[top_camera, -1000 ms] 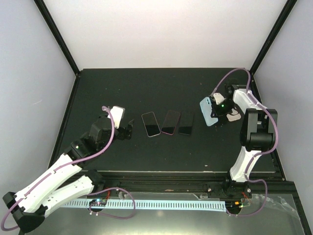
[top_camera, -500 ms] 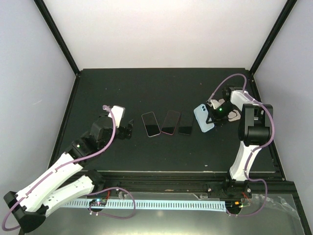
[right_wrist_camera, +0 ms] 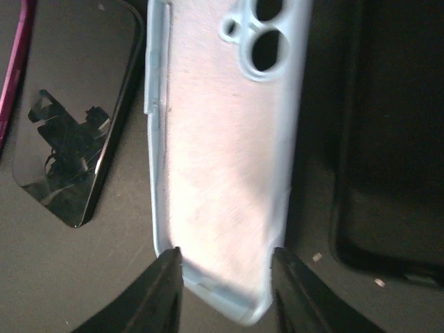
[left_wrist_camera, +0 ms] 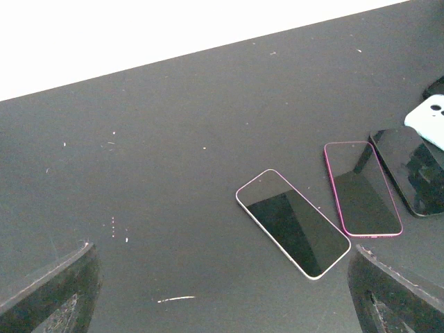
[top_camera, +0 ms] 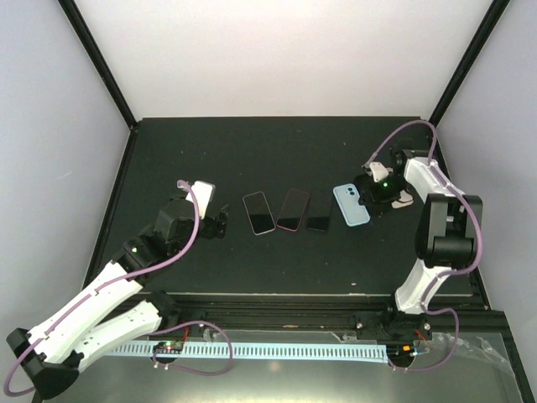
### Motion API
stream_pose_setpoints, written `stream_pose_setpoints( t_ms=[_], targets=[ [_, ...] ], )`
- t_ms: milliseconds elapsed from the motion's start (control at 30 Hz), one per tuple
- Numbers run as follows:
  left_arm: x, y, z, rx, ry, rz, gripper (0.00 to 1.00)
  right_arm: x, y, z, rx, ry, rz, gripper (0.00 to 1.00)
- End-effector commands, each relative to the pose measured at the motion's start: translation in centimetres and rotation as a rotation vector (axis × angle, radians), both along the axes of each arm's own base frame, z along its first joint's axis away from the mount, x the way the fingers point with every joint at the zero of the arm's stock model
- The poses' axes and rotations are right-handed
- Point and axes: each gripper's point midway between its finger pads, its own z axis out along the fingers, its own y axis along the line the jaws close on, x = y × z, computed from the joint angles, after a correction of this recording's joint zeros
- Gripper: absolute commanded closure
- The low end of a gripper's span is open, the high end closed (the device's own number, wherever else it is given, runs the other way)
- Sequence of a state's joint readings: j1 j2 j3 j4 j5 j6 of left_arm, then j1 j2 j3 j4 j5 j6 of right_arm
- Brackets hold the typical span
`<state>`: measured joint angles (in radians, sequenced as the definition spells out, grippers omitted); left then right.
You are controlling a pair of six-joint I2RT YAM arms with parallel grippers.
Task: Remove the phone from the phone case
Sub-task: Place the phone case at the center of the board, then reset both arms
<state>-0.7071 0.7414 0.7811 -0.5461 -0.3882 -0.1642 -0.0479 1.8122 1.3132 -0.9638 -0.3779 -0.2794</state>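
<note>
The phone (top_camera: 294, 210), black-screened with a pink edge, lies bare on the mat, middle of three phones; it also shows in the left wrist view (left_wrist_camera: 362, 189). The pale blue phone case (top_camera: 351, 205) lies flat and empty to their right, inside up (right_wrist_camera: 222, 139). My right gripper (top_camera: 367, 196) is at the case's right long edge, open. Left of the phones my left gripper (top_camera: 220, 222) stands open (left_wrist_camera: 222, 298), holding nothing.
A white-rimmed phone (top_camera: 258, 212) lies left of the pink one (left_wrist_camera: 293, 222). A plain black phone (top_camera: 319, 211) lies between the pink phone and the case (right_wrist_camera: 69, 111). A dark case-like thing (right_wrist_camera: 388, 173) sits just right of the blue case.
My right gripper brought the blue case left and down, laid it flat beside the black phone, and its jaws have parted. The left arm has not moved.
</note>
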Motion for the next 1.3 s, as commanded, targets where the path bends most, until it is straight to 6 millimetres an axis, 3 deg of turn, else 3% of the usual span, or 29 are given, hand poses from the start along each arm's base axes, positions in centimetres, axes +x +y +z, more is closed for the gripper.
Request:
stream_pose_setpoints(
  t_ms=[0, 100, 267, 433, 467, 500, 567, 600, 767, 933, 1067, 1267],
  targets=[
    [0.2, -0.1, 1.0, -0.009, -0.029, -0.011, 0.02, 0.4, -1.3, 3.0, -0.013, -0.103, -0.028, 0.59],
    [0.4, -0.3, 1.2, -0.013, -0.032, -0.019, 0.02, -0.1, -0.4, 6.0, 0.035, -0.184, -0.002, 0.58],
    [0.7, -0.8, 1.9, 0.008, 0.006, -0.028, 0.01, -0.8, 0.3, 14.0, 0.055, -0.412, 0.025, 0.57],
    [2.0, 0.4, 2.3, 0.116, -0.01, 0.04, 0.01, -1.0, 0.4, 19.7, 0.059, -0.617, 0.0, 0.41],
    [2.1, 0.7, 2.5, 0.12, -0.019, 0.061, 0.01, -0.9, 0.1, 20.4, 0.053, -0.649, -0.031, 0.35],
    [2.2, 0.8, 2.7, 0.111, -0.028, 0.068, 0.01, -0.5, -0.5, 21.0, 0.037, -0.688, -0.084, 0.21],
    [2.3, 0.8, 2.7, 0.078, -0.042, 0.066, 0.01, -0.2, -1.5, 21.8, 0.025, -0.75, -0.195, 0.01],
    [2.4, 1.0, 2.5, 0.056, -0.049, 0.077, 0.01, -0.3, -1.5, 22.0, 0.045, -0.776, -0.22, 0.0],
    [3.1, 3.8, 1.4, -0.043, -0.018, 0.186, 0.01, -2.2, 0.5, 22.1, 0.185, -0.849, -0.203, 0.0],
    [3.3, 4.8, 1.6, -0.07, -0.024, 0.225, 0.01, -3.7, -1.6, 21.7, 0.154, -1.014, -0.361, 0.0],
    [3.1, 5.6, 1.7, -0.059, -0.031, 0.257, 0.01, -5.3, -1.2, 22.7, 0.215, -1.081, -0.385, 0.0],
    [2.4, 5.9, 2.5, -0.079, -0.089, 0.245, 0.01, -5.0, -1.8, 23.2, 0.218, -1.066, -0.441, 0.0]
  ],
)
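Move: The blue case already lies free on the board, its middle about 3 cm ahead of the right hand, 2 cm to its left and some 4 cm below. The black case lies about 6 cm ahead and 6 cm to the right of that hand, the beige case some 10 cm ahead and 13 cm right, and the black phone level with it, roughly 14 cm left. From the left hand the blue case is about 15 cm ahead, 43 cm right and 21 cm below. Already clear of the blue case it has laid down, the right hand climbs straight up away from it by about 21 cm, its half-open fingers spreading fully, then draws back some 5 cm with a small dip and a rise again, while the wrist tips up through roughly 60 degrees, from pointing down to pointing forward, and turns clockwise. The empty left hand, fingers still wide, eases forward and then swings left, away from the phones, turning a little counter-clockwise. ##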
